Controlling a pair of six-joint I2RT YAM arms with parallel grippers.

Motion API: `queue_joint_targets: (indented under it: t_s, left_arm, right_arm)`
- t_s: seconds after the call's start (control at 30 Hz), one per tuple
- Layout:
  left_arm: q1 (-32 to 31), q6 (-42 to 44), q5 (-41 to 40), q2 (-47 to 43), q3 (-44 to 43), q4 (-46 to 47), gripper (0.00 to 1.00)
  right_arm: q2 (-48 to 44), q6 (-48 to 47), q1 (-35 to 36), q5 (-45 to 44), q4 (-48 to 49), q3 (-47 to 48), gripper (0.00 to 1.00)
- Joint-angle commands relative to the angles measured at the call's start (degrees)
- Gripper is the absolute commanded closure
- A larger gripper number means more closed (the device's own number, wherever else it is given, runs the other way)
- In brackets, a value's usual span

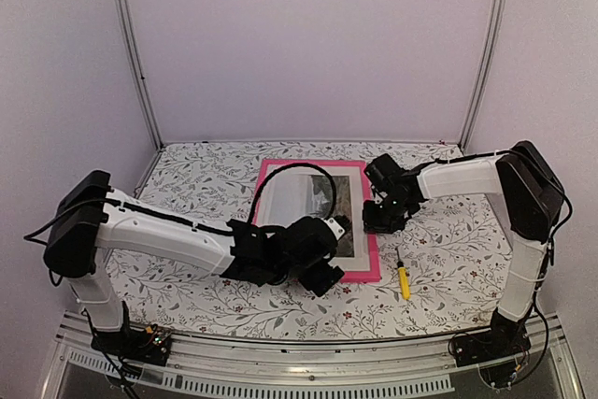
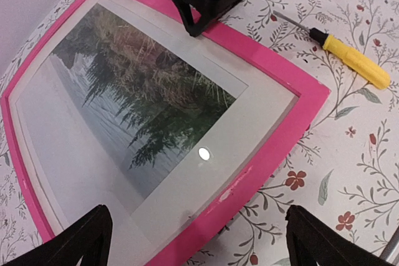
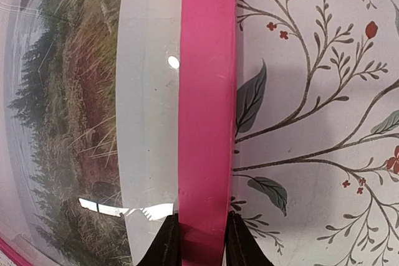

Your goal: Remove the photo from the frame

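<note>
The frame, with its narrow bright pink border, lies face up on the flowered tablecloth, and the photo sits inside it behind glass. In the right wrist view my right gripper has one finger on each side of the frame's right-hand pink border and is shut on it. The photo's white margin and trees show to the left. My left gripper hovers wide open above the frame's near side, touching nothing. Beyond it the photo and the right gripper show.
A yellow-handled screwdriver lies on the cloth just right of the frame's near right corner, also seen as the screwdriver in the left wrist view. A black cable loops over the frame. Metal posts stand at the back corners.
</note>
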State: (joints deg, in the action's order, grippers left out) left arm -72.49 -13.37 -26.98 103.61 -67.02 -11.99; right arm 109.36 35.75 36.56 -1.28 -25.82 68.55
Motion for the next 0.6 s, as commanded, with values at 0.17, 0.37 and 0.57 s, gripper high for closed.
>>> queue_joint_targets:
  t_s: [0.17,0.37,0.57]
  left_arm:
    - [-5.6,5.0,-8.3,7.5,-3.9,-4.8,0.01]
    - [-7.2,6.5,-10.6,10.1,-4.3,-5.5,0.01]
    - [-7.9,9.9,-14.7,13.6,-6.2,-6.2,0.01]
  right_arm:
    - [0.0,0.4,0.4,-4.7,-7.7,7.4,0.95]
    - [-1.1,0.5,0.4,-5.0,-10.3,9.7,0.96]
    - [-2.7,0.3,0.6,-5.2,-12.5,11.6,0.97]
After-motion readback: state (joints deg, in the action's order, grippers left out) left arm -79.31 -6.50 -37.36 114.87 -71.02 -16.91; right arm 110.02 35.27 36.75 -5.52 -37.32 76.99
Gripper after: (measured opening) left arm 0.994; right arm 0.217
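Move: The frame's near rail crosses close under the open left hand; the rail's middle is about 2 cm ahead, 3 cm left and 8 cm below it. The frame's near right corner is 2 cm ahead and 11 cm right, the screwdriver 2 cm ahead and 16 cm right. From the right hand, already pinching the right rail, the near rail's middle is some 13 cm back and 14 cm left, the photo's middle 4 cm ahead and 9 cm left. Keeping its pinch on the frame's right rail, the right hand raises that side by about 2.5 cm, tilting slightly. Meanwhile the left hand sinks about 6 cm towards the near rail while drawing back about 3 cm, rolling some 20 degrees so its left side rises; its fingers stay wide open, with no touch on the frame to be seen. ##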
